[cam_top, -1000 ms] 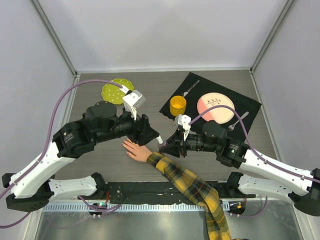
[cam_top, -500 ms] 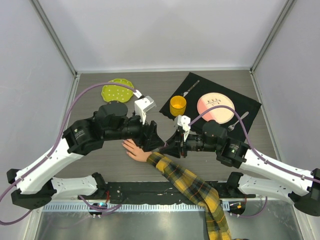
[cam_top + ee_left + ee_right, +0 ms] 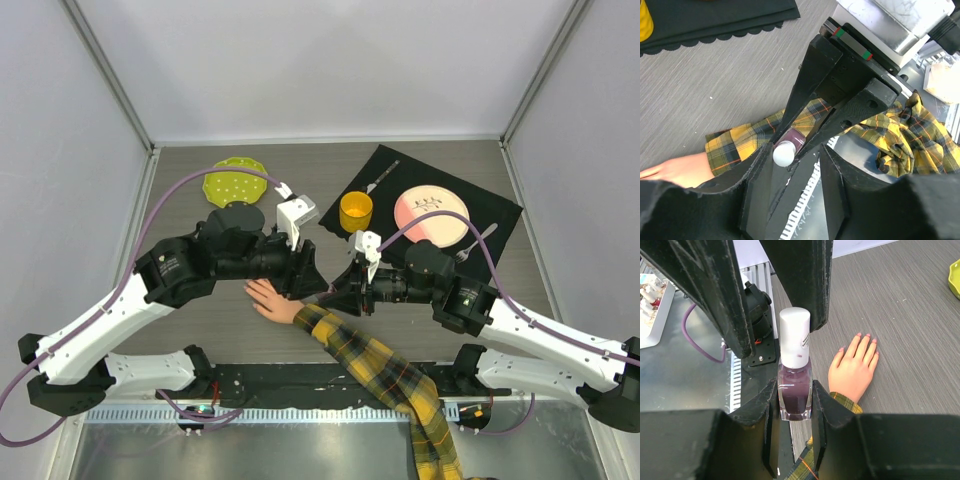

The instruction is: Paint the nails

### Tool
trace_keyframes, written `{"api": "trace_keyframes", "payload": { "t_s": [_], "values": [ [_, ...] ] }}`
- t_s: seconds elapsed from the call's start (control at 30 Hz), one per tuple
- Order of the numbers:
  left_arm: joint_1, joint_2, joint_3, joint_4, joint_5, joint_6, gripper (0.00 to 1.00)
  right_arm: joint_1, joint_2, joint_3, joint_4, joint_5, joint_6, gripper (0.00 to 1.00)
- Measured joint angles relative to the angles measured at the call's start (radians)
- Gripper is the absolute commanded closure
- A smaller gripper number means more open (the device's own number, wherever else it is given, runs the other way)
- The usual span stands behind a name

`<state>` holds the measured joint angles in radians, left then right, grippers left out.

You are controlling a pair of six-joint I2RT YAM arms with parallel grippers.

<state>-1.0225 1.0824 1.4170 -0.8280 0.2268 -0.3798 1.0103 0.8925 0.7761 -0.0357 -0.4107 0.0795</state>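
My right gripper (image 3: 794,390) is shut on a dark purple nail polish bottle (image 3: 795,392) and holds it upright by its glass body. The bottle's white cap (image 3: 794,337) (image 3: 784,153) sticks out between the fingers (image 3: 720,295) of my left gripper (image 3: 796,155). One left finger lies against the cap and the other stands apart from it, so the jaws are open. The peach mannequin hand (image 3: 268,298) (image 3: 855,370) lies flat on the table, just left of the two grippers. Its tiny pink nails (image 3: 863,336) show at the fingertips. A yellow-and-black plaid sleeve (image 3: 380,370) trails toward the near edge.
A black mat (image 3: 500,215) at the back right carries a yellow cup (image 3: 356,210), a pink plate (image 3: 430,215) and a fork and a knife. A yellow-green plate (image 3: 235,182) sits at the back left. Grey walls close three sides.
My left gripper has moved right, up to the right gripper, and now straddles the bottle's cap with narrower jaws. The right arm and the mannequin hand have stayed put.
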Motion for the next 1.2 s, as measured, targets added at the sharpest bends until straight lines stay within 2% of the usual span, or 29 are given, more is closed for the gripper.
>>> {"api": "trace_keyframes", "payload": {
  "t_s": [0.33,0.57,0.67,0.7,0.77,0.8,0.83,1.2],
  "values": [
    [0.002,0.000,0.000,-0.005,0.002,0.014,0.69,0.000,0.000,0.000,0.000,-0.004,0.000,0.99],
    [0.003,0.015,0.000,-0.015,0.003,0.031,0.73,0.000,0.000,0.000,-0.004,-0.008,0.000,0.99],
    [0.003,0.024,0.000,-0.016,0.005,0.039,0.79,0.000,0.000,0.000,-0.005,-0.008,0.000,0.99],
    [0.003,0.025,0.000,-0.016,0.006,0.042,0.85,0.000,0.000,0.000,-0.006,-0.008,0.000,0.99],
    [0.003,0.025,0.000,-0.016,0.008,0.045,0.89,0.000,0.000,0.000,-0.007,-0.008,0.000,0.99],
    [0.003,0.024,0.000,-0.016,0.009,0.047,0.97,0.000,0.000,0.000,-0.007,-0.009,0.000,0.99],
    [0.003,0.024,0.000,-0.017,0.009,0.047,1.00,0.000,0.000,0.000,-0.007,-0.010,0.000,0.99],
    [0.002,0.023,0.002,-0.019,-0.018,0.035,1.00,0.000,0.000,0.000,-0.006,-0.022,-0.018,0.99]
  ]
}}
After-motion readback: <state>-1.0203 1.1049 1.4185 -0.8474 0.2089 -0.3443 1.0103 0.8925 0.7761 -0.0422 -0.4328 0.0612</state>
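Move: The white cap of the nail polish bottle is almost between my left hand's open fingers, about 1 cm below and otherwise level with them. My right hand grips the bottle's body, so for it the cap is about 4 cm straight up. From my left hand, the hand to be painted lies some 5 cm ahead, 13 cm left and 26 cm down. Its plaid cuff lies about 1 cm ahead, 3 cm left and 27 cm down. I ease my left hand down about 1 cm around the white cap while its fingers close from half open, until they stop on the cap's two sides and pinch it. My left grip's effort then climbs, with no real turn of the wrist. My right hand stays where it is, still clamping the bottle upright by the body. ##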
